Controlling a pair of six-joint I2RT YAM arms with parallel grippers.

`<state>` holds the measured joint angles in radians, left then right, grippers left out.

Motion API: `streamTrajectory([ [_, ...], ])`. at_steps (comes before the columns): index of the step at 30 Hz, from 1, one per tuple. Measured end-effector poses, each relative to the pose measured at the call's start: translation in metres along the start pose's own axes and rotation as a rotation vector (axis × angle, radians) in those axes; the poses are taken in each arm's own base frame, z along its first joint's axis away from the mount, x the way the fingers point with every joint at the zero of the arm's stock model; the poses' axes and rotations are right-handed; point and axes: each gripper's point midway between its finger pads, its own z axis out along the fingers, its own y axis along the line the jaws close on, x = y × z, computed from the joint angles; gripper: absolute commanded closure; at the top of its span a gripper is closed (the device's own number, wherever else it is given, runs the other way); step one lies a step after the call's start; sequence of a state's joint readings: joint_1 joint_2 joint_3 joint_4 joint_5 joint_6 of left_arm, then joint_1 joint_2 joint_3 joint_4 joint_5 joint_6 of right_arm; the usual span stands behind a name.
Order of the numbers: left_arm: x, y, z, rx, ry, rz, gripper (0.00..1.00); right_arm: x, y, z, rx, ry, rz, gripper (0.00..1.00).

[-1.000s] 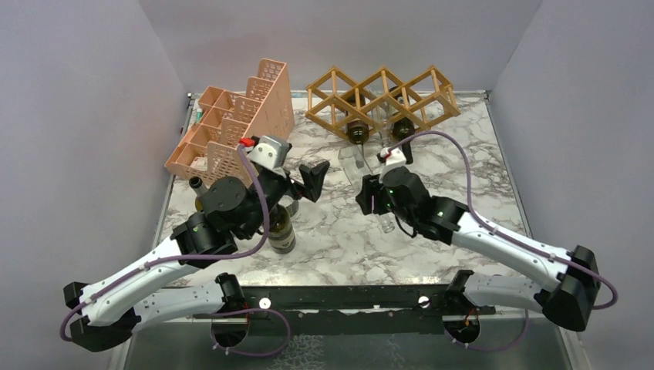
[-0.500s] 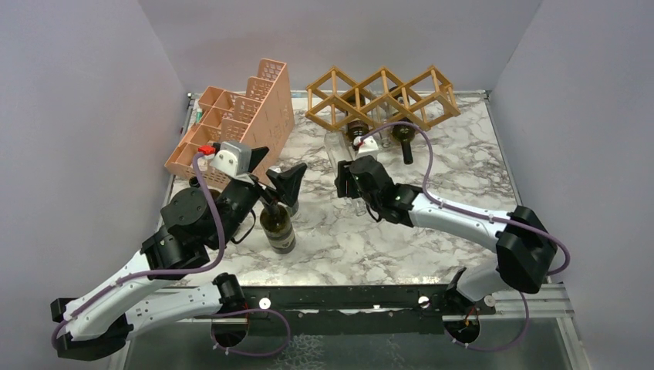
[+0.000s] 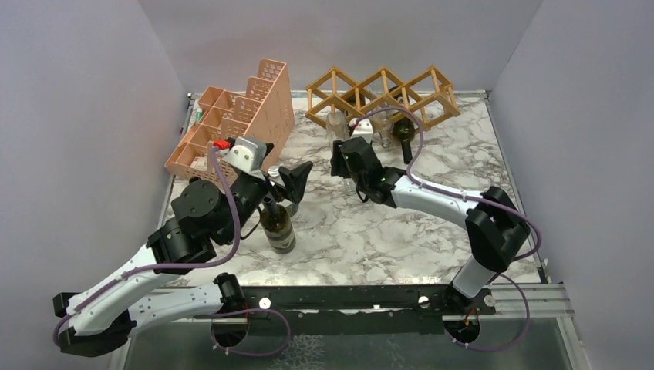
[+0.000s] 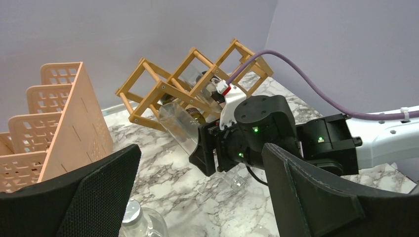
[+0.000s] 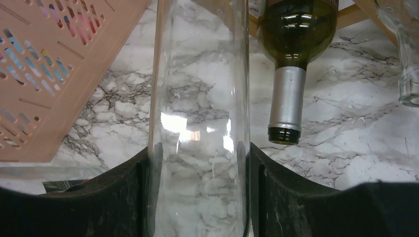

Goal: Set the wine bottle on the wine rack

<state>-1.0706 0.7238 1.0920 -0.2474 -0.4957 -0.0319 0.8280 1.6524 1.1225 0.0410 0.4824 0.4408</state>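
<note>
My right gripper (image 3: 345, 160) (image 5: 198, 197) is shut on the wine bottle (image 5: 200, 98) (image 4: 177, 123), a clear glass one held around its body. The bottle is tilted, base towards the lower left of the golden wooden wine rack (image 3: 378, 96) (image 4: 192, 74), neck pointing to the front over the marble. A green bottle (image 5: 291, 44) (image 3: 401, 132) lies in the rack, neck out, just right of the held one. My left gripper (image 3: 279, 179) (image 4: 197, 197) hangs open near the middle left, with nothing between its fingers (image 4: 74, 197).
The pink perforated organizer (image 3: 235, 127) (image 5: 49, 64) stands at the back left. A dark green bottle (image 3: 279, 230) stands upright under my left gripper, with a clear capped bottle (image 4: 131, 212) beside it. Another clear bottle neck (image 5: 407, 74) shows at the right, by the rack.
My right arm has carried the clear bottle back and left, up to the rack's front. My left arm drew back left, then edged slightly right, its gripper still open.
</note>
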Motion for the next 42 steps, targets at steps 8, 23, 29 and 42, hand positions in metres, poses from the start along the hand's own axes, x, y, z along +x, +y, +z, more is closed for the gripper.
streamTrajectory([
  [8,-0.019,-0.002,0.002,0.012,-0.017,0.033,0.01,-0.016,0.007,0.027,0.015,-0.023,0.026,0.99],
  [23,-0.036,-0.003,0.007,0.015,-0.034,0.087,0.01,-0.033,-0.003,0.084,-0.011,-0.046,0.203,0.99],
  [29,-0.034,-0.003,0.008,0.015,-0.027,0.096,0.01,-0.043,-0.001,0.106,-0.024,-0.066,0.26,0.99],
  [42,-0.035,-0.001,0.004,0.015,-0.028,0.094,0.01,-0.064,0.004,0.158,0.018,-0.101,0.454,0.82],
])
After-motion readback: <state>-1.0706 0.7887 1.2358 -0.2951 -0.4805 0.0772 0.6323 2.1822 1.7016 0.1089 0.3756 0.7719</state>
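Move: The right hand already holds the clear glass bottle, base forward; the wine rack's empty left cell lies about 21 cm ahead, 3 cm left and level. The nearest green bottle in the rack is some 14 cm ahead, 6 cm right and 5 cm lower; the pink crate is roughly 8 cm ahead, 26 cm left and 5 cm lower. From the left hand that cell is some 36 cm ahead, 8 cm right and 22 cm down. Right hand slides the still-pinched bottle about 16 cm forward into the left cell, rolling left-side-up; left hand rises. ##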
